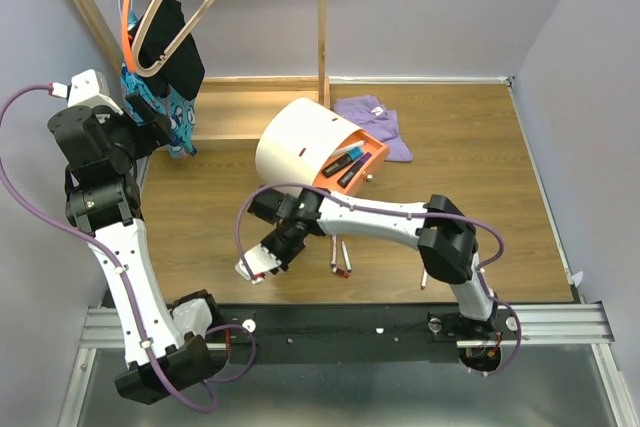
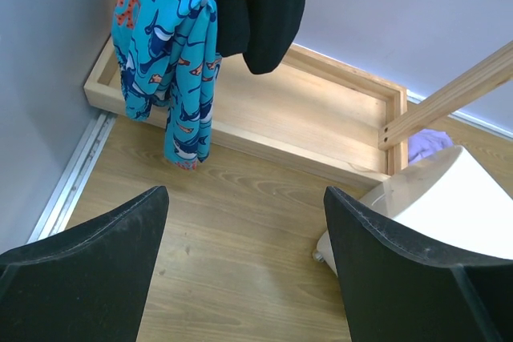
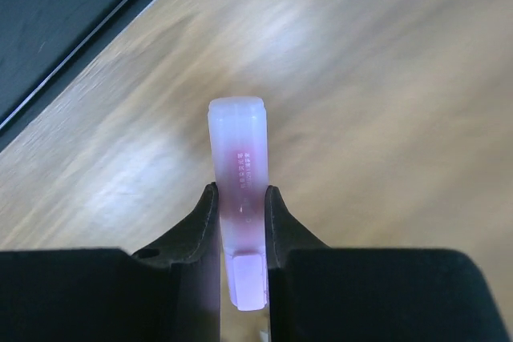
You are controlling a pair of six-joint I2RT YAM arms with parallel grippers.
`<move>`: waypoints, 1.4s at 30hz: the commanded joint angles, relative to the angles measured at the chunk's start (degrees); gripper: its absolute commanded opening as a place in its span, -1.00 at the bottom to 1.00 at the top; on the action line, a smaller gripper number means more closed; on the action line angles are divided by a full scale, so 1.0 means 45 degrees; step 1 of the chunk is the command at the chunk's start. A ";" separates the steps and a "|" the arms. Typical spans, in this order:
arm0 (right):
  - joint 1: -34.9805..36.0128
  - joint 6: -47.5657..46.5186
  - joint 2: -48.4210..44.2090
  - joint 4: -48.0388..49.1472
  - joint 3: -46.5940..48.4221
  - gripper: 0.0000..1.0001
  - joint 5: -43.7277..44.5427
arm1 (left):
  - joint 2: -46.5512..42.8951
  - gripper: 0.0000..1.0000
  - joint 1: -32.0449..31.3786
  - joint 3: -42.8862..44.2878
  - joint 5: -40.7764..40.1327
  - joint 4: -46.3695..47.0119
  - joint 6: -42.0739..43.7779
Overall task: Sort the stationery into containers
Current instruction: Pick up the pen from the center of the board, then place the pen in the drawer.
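My right gripper (image 3: 240,198) is shut on a pale pink-purple marker (image 3: 236,142), both jaws pressed against its barrel just above the wooden table. From above, that gripper (image 1: 257,267) hangs low near the table's front edge, left of centre. The cream drum-shaped container (image 1: 297,137) lies further back, and its orange drawer (image 1: 372,160) is pulled out with several dark markers inside. Three thin pens (image 1: 340,257) lie on the wood right of the gripper. My left gripper (image 2: 244,278) stands open and empty at the far left, with the container (image 2: 457,198) to its right.
A wooden tray (image 2: 321,118) lines the back left, with blue patterned and black clothes (image 2: 172,46) hanging over it from hangers. A purple cloth (image 1: 375,115) lies behind the drawer. A wooden post (image 1: 322,27) rises at the back. A black rail (image 1: 350,322) runs along the near edge.
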 commanded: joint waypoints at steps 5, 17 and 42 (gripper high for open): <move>-0.0950 0.4692 -0.2322 0.0670 0.3874 -0.90 -0.2908 | 0.0307 0.75 0.0088 0.0860 0.0529 0.0526 0.0177; -0.3936 0.8468 -0.5390 0.2828 0.3683 -0.90 -0.0374 | 0.1088 0.74 0.0088 0.0177 0.3456 0.1853 -0.0681; -0.6108 0.0674 -0.6444 -0.2570 0.1400 -0.38 -0.0727 | 0.0952 0.74 0.0206 -0.0507 0.3694 0.2460 -0.0624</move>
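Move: The pink pen is already between the right fingers, just clear of the table. The open orange drawer it is taken to lies about 18 cm ahead of that hand, 13 cm to its right and some 6 cm higher. The white cabinet's body is 20 cm ahead and 5 cm right, also about 6 cm up. The blue-capped pen lies 2 cm ahead and 11 cm right, 5 cm below. The drawer is roughly 33 cm right of the left hand, 3 cm ahead and 26 cm below. The pink pen, still pinched, is swept up fast by the right hand, some 37 cm at the peak, swinging slightly left, then forward and right. It then sinks about 13 cm with a small draw back, still easing right, to hang over the open drawer. The wrist tilts strongly on the way and partly untilts, turning clockwise. The left hand, open, shifts slightly forward and right, turning clockwise. ##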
